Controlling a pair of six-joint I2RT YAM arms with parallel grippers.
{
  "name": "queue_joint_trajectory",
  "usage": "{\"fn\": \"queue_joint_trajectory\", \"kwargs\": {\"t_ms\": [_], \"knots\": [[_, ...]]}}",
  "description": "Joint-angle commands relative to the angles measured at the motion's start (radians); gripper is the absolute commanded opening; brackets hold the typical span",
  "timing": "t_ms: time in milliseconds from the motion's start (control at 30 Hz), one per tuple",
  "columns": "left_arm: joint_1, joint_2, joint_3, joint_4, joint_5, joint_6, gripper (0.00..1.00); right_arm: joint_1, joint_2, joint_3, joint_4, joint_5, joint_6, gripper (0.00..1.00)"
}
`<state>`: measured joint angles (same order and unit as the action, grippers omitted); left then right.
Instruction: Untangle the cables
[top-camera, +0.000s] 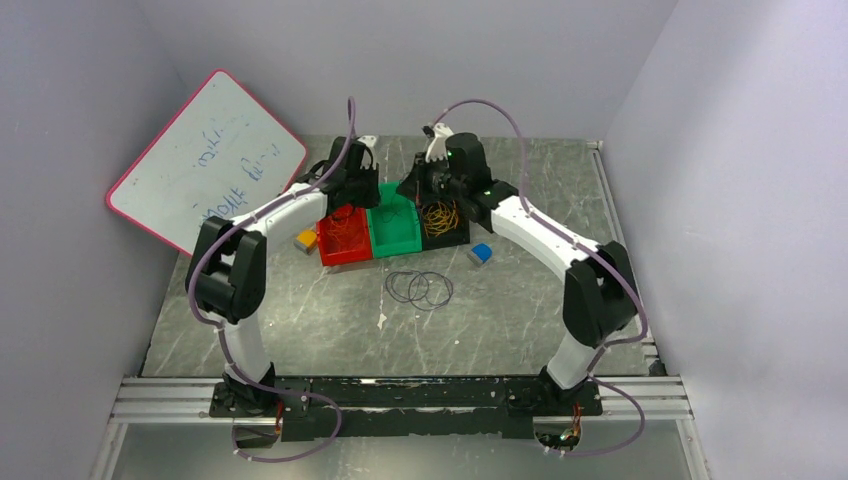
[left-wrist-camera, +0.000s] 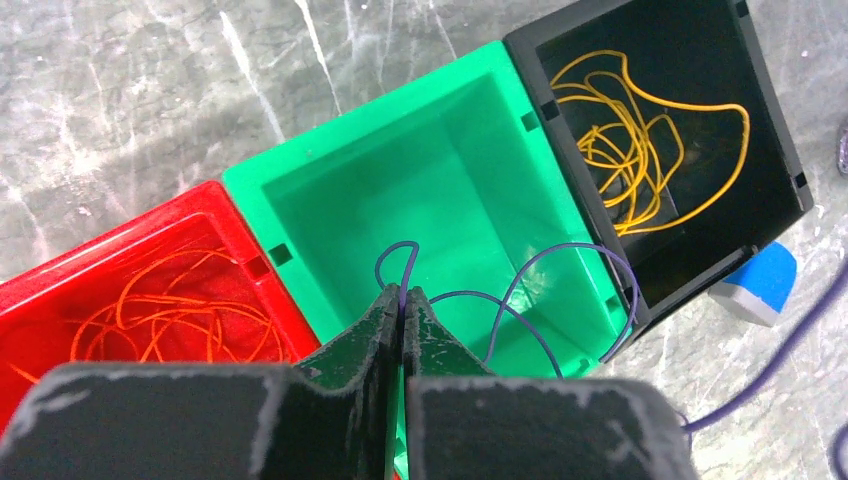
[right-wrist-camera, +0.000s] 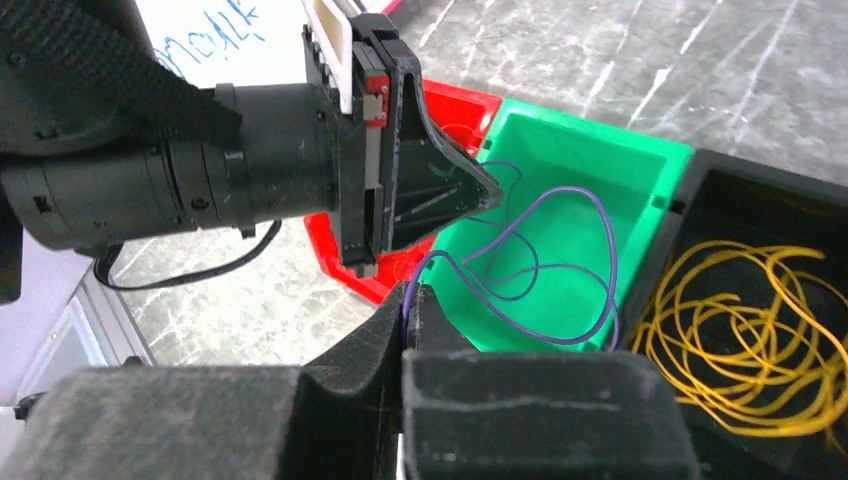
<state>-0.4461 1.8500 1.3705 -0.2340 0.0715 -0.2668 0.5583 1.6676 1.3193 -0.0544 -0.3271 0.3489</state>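
Note:
A thin purple cable (left-wrist-camera: 575, 246) hangs in loose loops over the green bin (left-wrist-camera: 470, 180), stretched between both grippers. My left gripper (left-wrist-camera: 403, 295) is shut on one strand of it above the bin's left edge. My right gripper (right-wrist-camera: 410, 292) is shut on another strand (right-wrist-camera: 612, 262), facing the left gripper (right-wrist-camera: 492, 195) across the bin. An orange cable (left-wrist-camera: 170, 320) lies in the red bin (left-wrist-camera: 110, 245). A yellow cable (left-wrist-camera: 640, 150) lies in the black bin (left-wrist-camera: 650, 30). Dark cable loops (top-camera: 420, 290) rest on the table in front of the bins.
The three bins stand side by side at the table's middle back. A small orange block (top-camera: 306, 240) sits left of them and a blue block (top-camera: 480, 254) to their right. A whiteboard (top-camera: 205, 160) leans against the left wall.

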Motion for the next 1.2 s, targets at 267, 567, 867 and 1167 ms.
{"fn": "queue_joint_trajectory", "kwargs": {"t_ms": [267,567,867,1167], "knots": [[0.020,-0.013,-0.005,0.023,-0.073,0.011,0.07,0.014,0.119,0.073,0.060,-0.007,0.022,0.00],[0.021,-0.052,-0.014,0.015,-0.163,0.037,0.07,0.014,0.124,0.046,0.060,0.007,0.028,0.00],[0.021,-0.044,-0.017,0.047,-0.044,0.050,0.07,0.014,0.104,-0.015,0.069,0.023,0.030,0.00],[-0.009,0.042,0.012,0.052,0.101,0.038,0.10,0.012,0.074,-0.053,0.054,0.100,0.027,0.00]]}}
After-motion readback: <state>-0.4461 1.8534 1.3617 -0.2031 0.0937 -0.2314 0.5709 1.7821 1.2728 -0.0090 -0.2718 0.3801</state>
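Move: Both hands hold the purple cable above the green bin, whose middle lies about 2 cm ahead, 3 cm right and 8 cm below the left hand, and some 7 cm ahead, 3 cm left and 19 cm below the right. From the right hand, the black bin's middle is about 8 cm ahead and 7 cm right, the red bin's 5 cm ahead and 13 cm left, both 19 cm below. With its fingers shut on the purple cable, the right hand slips about 2 cm forward and left while starting to sink, then goes mainly straight down towards the green bin, some 7 cm lower in all, easing back a little to the right. Low over the green bin, the left hand keeps its pinch and sways about 3 cm left, then back again with a small lift and dip, its wrist turning slightly with it. ##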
